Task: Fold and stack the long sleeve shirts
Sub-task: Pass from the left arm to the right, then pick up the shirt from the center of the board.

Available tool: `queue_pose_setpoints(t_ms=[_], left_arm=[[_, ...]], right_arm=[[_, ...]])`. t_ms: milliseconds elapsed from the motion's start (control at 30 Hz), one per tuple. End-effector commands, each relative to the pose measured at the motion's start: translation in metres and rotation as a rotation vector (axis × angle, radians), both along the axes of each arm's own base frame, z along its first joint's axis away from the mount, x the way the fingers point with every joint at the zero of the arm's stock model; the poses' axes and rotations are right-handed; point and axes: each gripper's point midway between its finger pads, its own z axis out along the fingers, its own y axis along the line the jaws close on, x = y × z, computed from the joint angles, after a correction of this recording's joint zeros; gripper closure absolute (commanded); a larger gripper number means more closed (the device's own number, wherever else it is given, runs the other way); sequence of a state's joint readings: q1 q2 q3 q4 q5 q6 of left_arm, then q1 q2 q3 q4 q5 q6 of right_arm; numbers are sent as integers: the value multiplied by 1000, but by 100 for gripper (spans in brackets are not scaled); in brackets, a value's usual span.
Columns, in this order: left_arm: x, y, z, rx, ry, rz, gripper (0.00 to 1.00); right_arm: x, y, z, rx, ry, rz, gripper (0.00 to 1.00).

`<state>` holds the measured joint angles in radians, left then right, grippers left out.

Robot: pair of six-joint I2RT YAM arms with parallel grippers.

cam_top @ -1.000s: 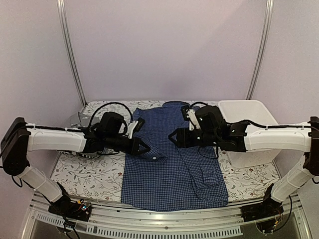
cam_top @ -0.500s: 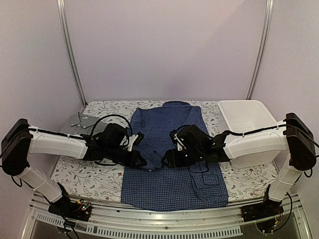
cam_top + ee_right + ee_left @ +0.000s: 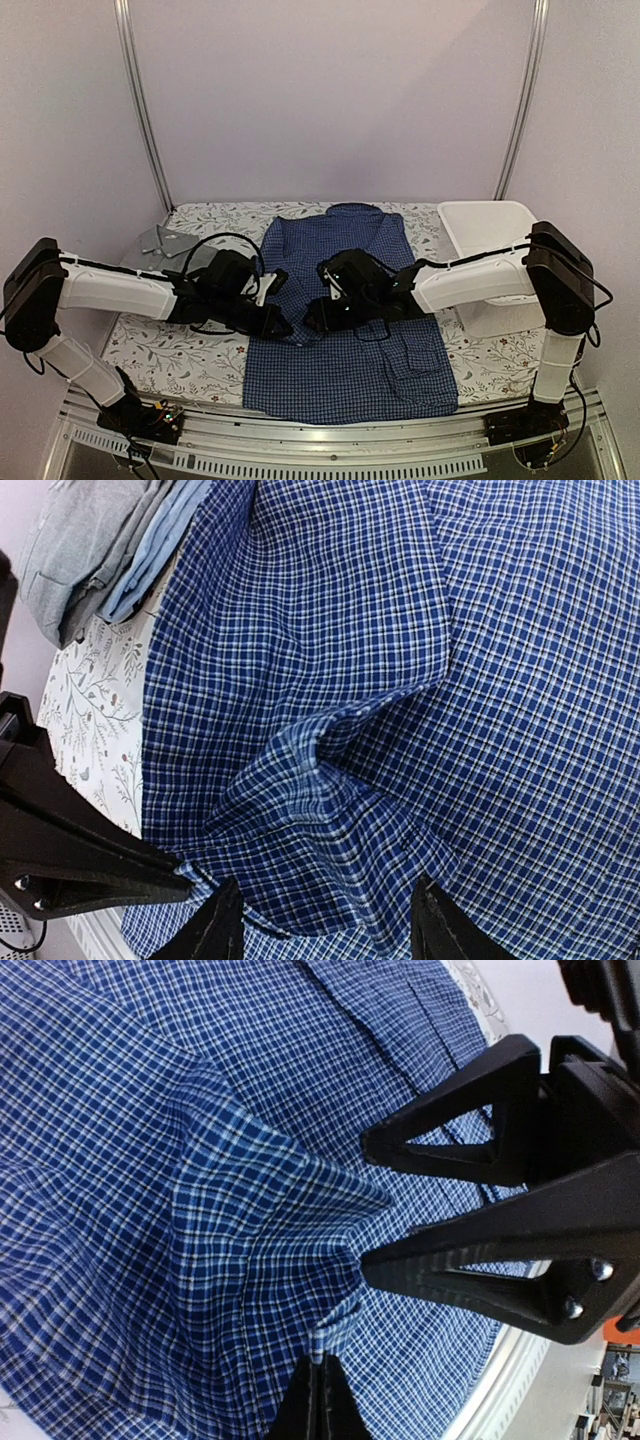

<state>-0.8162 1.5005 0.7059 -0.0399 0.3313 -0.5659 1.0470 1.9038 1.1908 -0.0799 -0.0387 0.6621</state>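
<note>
A dark blue fine-check shirt lies spread down the middle of the table. My left gripper is on the shirt's left-middle part. In the left wrist view it is shut on a raised pinch of the check cloth. My right gripper is right beside it, tips facing. In the right wrist view it is open, its fingers straddling a bunched fold of the shirt. Folded grey and light blue shirts lie at the table's left back.
A white plastic basket stands at the back right. The stack of folded shirts sits at the back left. The table has a floral cover. A metal rail runs along the near edge.
My right gripper has moved left and nearer across the shirt until it faces the left gripper. My left gripper has drawn its pinch of cloth slightly nearer.
</note>
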Motion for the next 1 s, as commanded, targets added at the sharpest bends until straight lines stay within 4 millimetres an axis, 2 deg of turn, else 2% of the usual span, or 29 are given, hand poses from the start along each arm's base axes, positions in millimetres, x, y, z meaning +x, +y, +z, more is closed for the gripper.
queue_pose_setpoints(t_ms=[0, 133, 267, 333, 433, 467, 533, 733, 967], left_arm=[[-6, -1, -5, 16, 11, -16, 100], [-5, -1, -4, 17, 5, -14, 100], [-5, -1, -3, 14, 2, -13, 100], [-5, -1, 0, 11, 2, -11, 97], [-5, 1, 6, 13, 1, -1, 92], [-4, 1, 9, 13, -1, 4, 89], [-3, 5, 13, 25, 3, 21, 82], [3, 25, 28, 58, 32, 105, 60], [13, 66, 46, 58, 66, 209, 56]], right_arm=[[5, 6, -10, -43, -20, 14, 46], [4, 7, -17, -66, -4, 25, 50], [1, 8, -20, -69, 11, 36, 59], [1, 9, -20, -72, 13, 36, 71], [7, 7, -9, -77, -11, 21, 98], [9, 7, -1, -72, -23, 16, 100], [12, 5, 10, -67, -32, 12, 100], [38, -17, 52, -80, -124, -71, 100], [55, -42, 99, -87, -213, -129, 100]])
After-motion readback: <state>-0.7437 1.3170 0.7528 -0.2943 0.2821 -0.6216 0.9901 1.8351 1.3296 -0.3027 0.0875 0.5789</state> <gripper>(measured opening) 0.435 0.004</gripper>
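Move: The right hand, open, stands just over the near stretch of the held-up sleeve, its grasp spot only some 2 cm straight below. The shirt's other sleeve lies folded on the body, about 20 cm to this hand's right and 6 cm back. For the left hand, already pinching the sleeve end, that grasp spot is some 3 cm ahead, 5 cm to its right and a touch lower; the grey shirt stack lies about 27 cm left and 15 cm farther out. The right hand sinks about 2 cm onto the sleeve beside the left fingers and shuts on it, then draws it up and forward with a lean to the right, ending roughly 7 cm above its lowest point. As the right fingers finish closing, the left fingers open nearly halfway and let go of the sleeve end, and the left hand backs off about 4 cm to the left and 4 cm up. ##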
